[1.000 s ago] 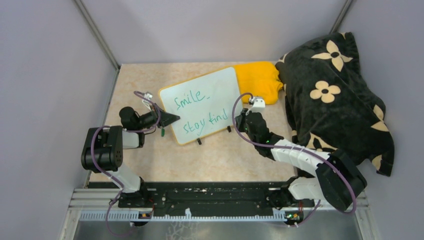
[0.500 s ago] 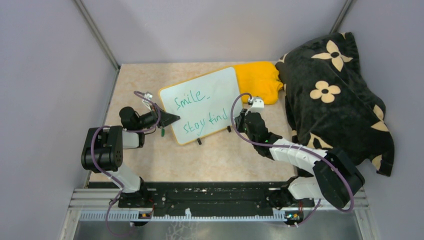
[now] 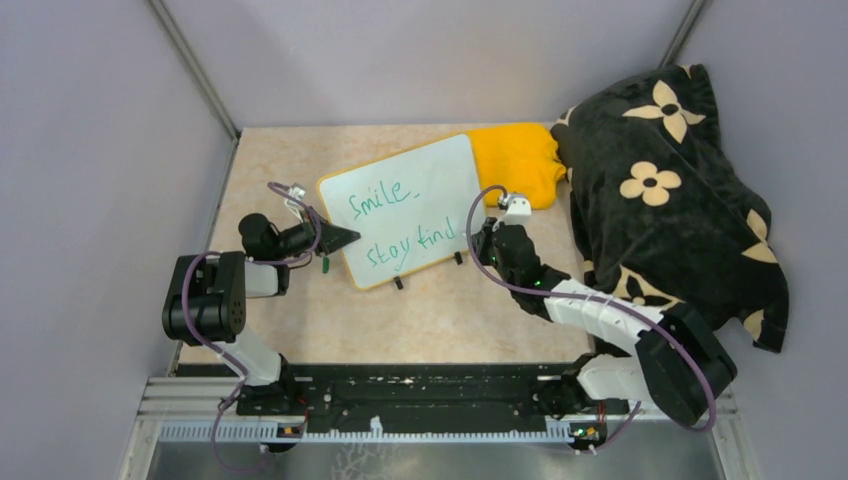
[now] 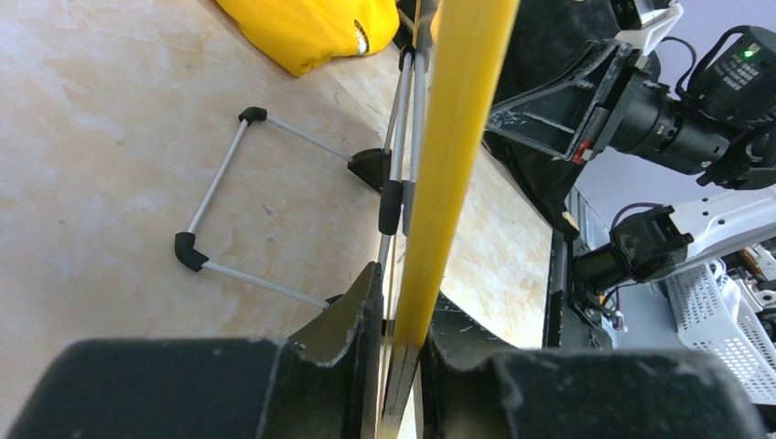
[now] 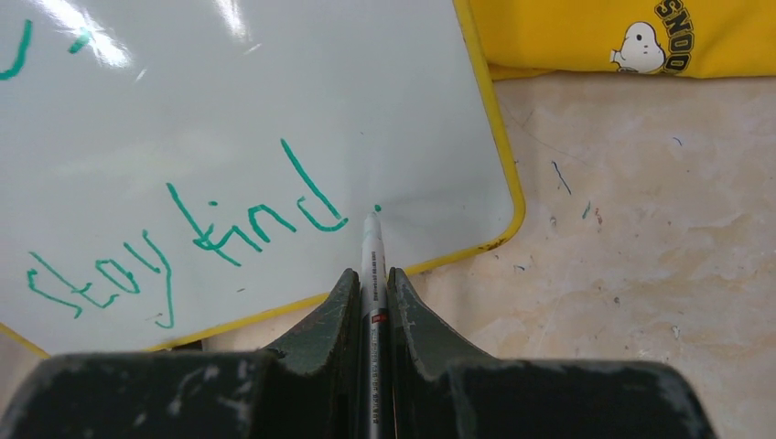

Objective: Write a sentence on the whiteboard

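Observation:
The whiteboard (image 3: 425, 180) stands tilted on its wire feet at mid table, its yellow rim (image 4: 458, 137) running edge-on through the left wrist view. The sentence (image 3: 405, 225) is on it in green, "Smile" above "stay kind" (image 5: 210, 238). My left gripper (image 3: 350, 237) is shut on the board's left edge, with the rim pinched between its fingers (image 4: 400, 311). My right gripper (image 3: 478, 240) is shut on a grey marker (image 5: 371, 265). The marker's tip sits at the board's lower right, just right of the "d", beside a small green dot.
A folded yellow cloth (image 3: 520, 160) lies behind the board's right corner. A black blanket with cream flowers (image 3: 670, 190) fills the right side. A small green cap (image 3: 325, 264) lies on the table near the left gripper. Grey walls enclose the table.
Almost nothing: the right arm's elbow has shifted a little, and both grippers keep their holds.

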Action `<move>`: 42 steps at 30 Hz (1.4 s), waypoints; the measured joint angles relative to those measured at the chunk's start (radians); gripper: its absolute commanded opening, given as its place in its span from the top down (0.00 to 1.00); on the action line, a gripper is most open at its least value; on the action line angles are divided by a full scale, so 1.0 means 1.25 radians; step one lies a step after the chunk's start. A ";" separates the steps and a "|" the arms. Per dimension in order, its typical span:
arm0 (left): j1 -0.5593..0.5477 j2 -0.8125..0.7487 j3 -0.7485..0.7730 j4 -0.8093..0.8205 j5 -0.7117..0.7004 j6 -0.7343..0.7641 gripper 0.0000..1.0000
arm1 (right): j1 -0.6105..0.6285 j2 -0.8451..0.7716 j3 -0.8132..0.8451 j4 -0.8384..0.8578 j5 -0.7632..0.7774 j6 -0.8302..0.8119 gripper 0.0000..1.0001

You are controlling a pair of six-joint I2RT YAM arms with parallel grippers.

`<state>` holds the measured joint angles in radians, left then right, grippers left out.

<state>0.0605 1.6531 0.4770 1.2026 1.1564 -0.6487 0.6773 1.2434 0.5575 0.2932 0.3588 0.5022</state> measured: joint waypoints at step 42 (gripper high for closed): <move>-0.008 -0.644 0.036 -1.004 -0.831 0.141 0.01 | -0.001 -0.477 -0.016 -0.290 -0.267 -0.026 1.00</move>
<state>0.0509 0.8486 0.5220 -0.0521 0.1181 -0.4721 0.6758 0.6472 0.5369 -0.0689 0.0246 0.4702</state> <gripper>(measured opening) 0.987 0.118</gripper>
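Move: My left hand still pinches the left edge of the whiteboard, whose middle lies about 11 cm to its right and 7 cm farther out, at its height; the green cap lies roughly 6 cm to that hand's left, 2 cm back and 9 cm below. From my right hand, holding the marker, the dot after the writing is some 6 cm ahead, 2 cm left and 3 cm down; the yellow cloth is about 20 cm ahead, 9 cm right and 7 cm below. With the last dot made, I lift the marker off and away from the whiteboard with my right hand, up first and then steadily back, about 10 cm each way, turning it left and keeping my grip. Meanwhile I open my left fingers wide, let go of the board's edge, rise a little and then swing quickly left about 13 cm, turning counter-clockwise by nearly 60 degrees and dipping again towards the end. ##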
